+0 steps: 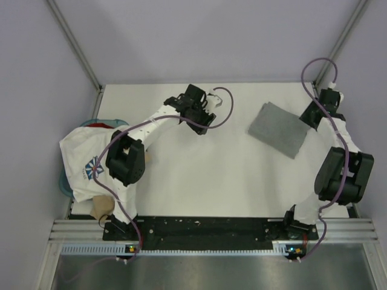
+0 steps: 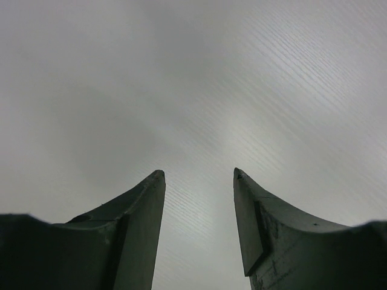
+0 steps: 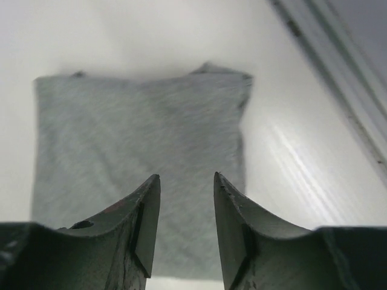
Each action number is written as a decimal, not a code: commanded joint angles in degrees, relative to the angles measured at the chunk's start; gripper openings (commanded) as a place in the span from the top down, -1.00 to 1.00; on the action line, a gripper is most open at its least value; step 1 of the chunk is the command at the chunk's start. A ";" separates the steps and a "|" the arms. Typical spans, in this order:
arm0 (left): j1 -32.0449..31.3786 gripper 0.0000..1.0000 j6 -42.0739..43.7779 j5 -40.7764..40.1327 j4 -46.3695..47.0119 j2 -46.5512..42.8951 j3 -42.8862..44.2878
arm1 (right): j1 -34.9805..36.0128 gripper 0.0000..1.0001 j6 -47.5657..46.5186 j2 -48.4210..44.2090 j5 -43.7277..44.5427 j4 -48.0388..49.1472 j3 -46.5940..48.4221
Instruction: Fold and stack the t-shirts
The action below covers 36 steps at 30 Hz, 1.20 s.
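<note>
A heather-grey t-shirt (image 1: 278, 128) lies folded into a rectangle on the white table at the back right. My right gripper (image 1: 310, 116) hovers at its right edge. In the right wrist view the gripper (image 3: 187, 175) is open and empty above the grey t-shirt (image 3: 139, 151). My left gripper (image 1: 204, 122) is at the back centre. Its own view shows it (image 2: 198, 173) open over bare table. At the left edge a white t-shirt with a blue flower print (image 1: 84, 158) lies in a heap. A tan t-shirt (image 1: 101, 207) and a bit of red cloth (image 1: 106, 125) peek out beside it.
A light-blue basket (image 1: 64, 184) sits under the heap of shirts, hanging over the table's left edge. Metal frame posts (image 1: 75, 42) rise at the back corners. A raised rail (image 3: 338, 66) runs along the table's right edge. Purple cables loop off both arms.
</note>
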 commanded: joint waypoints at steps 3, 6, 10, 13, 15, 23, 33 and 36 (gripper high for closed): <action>-0.01 -0.08 1.84 0.97 2.88 -8.79 -5.49 | 3.79 0.48 4.58 -11.31 -10.27 -3.20 -8.05; 0.08 -0.08 2.20 0.71 4.11 -10.73 -8.39 | 5.10 0.65 6.97 -16.67 -13.79 0.57 -15.70; 0.34 -0.08 2.81 0.18 4.90 -12.66 -11.20 | 13.35 0.88 2.25 -20.11 -22.11 10.39 -19.42; 1.04 -0.07 3.42 0.62 4.20 -15.47 -15.15 | 18.71 1.00 -1.80 -15.74 -24.44 10.44 -14.78; 1.40 -0.09 5.26 0.10 4.90 -18.80 -19.62 | 19.69 1.00 -2.16 -9.95 -23.56 8.24 -10.64; 3.85 -0.11 7.21 -2.37 6.57 -26.20 -28.96 | 20.05 1.00 5.04 6.07 -17.84 5.15 -0.96; 5.00 -0.11 6.59 -1.14 5.08 -23.66 -26.51 | 22.07 1.00 2.77 10.22 -19.07 3.05 -0.79; 5.09 -0.11 6.94 -1.23 5.25 -24.18 -27.03 | 22.07 1.00 0.48 5.66 -17.93 0.94 0.36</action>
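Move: The folded grey t-shirt's middle lies about 14 cm left of the right hand, level with it or barely ahead, and 10 cm below; the shirt's left corner is 24 cm left. The table's right rail runs some 7 cm to that hand's right. From the left hand, the white t-shirt is roughly 38 cm left and 9 cm back, tan cloth 22 cm left and 8 cm back, and the grey t-shirt about 31 cm right. Right hand swings 22 cm left, shutting, then lowers fingertips onto the grey shirt's left corner; left hand retreats left-back. ##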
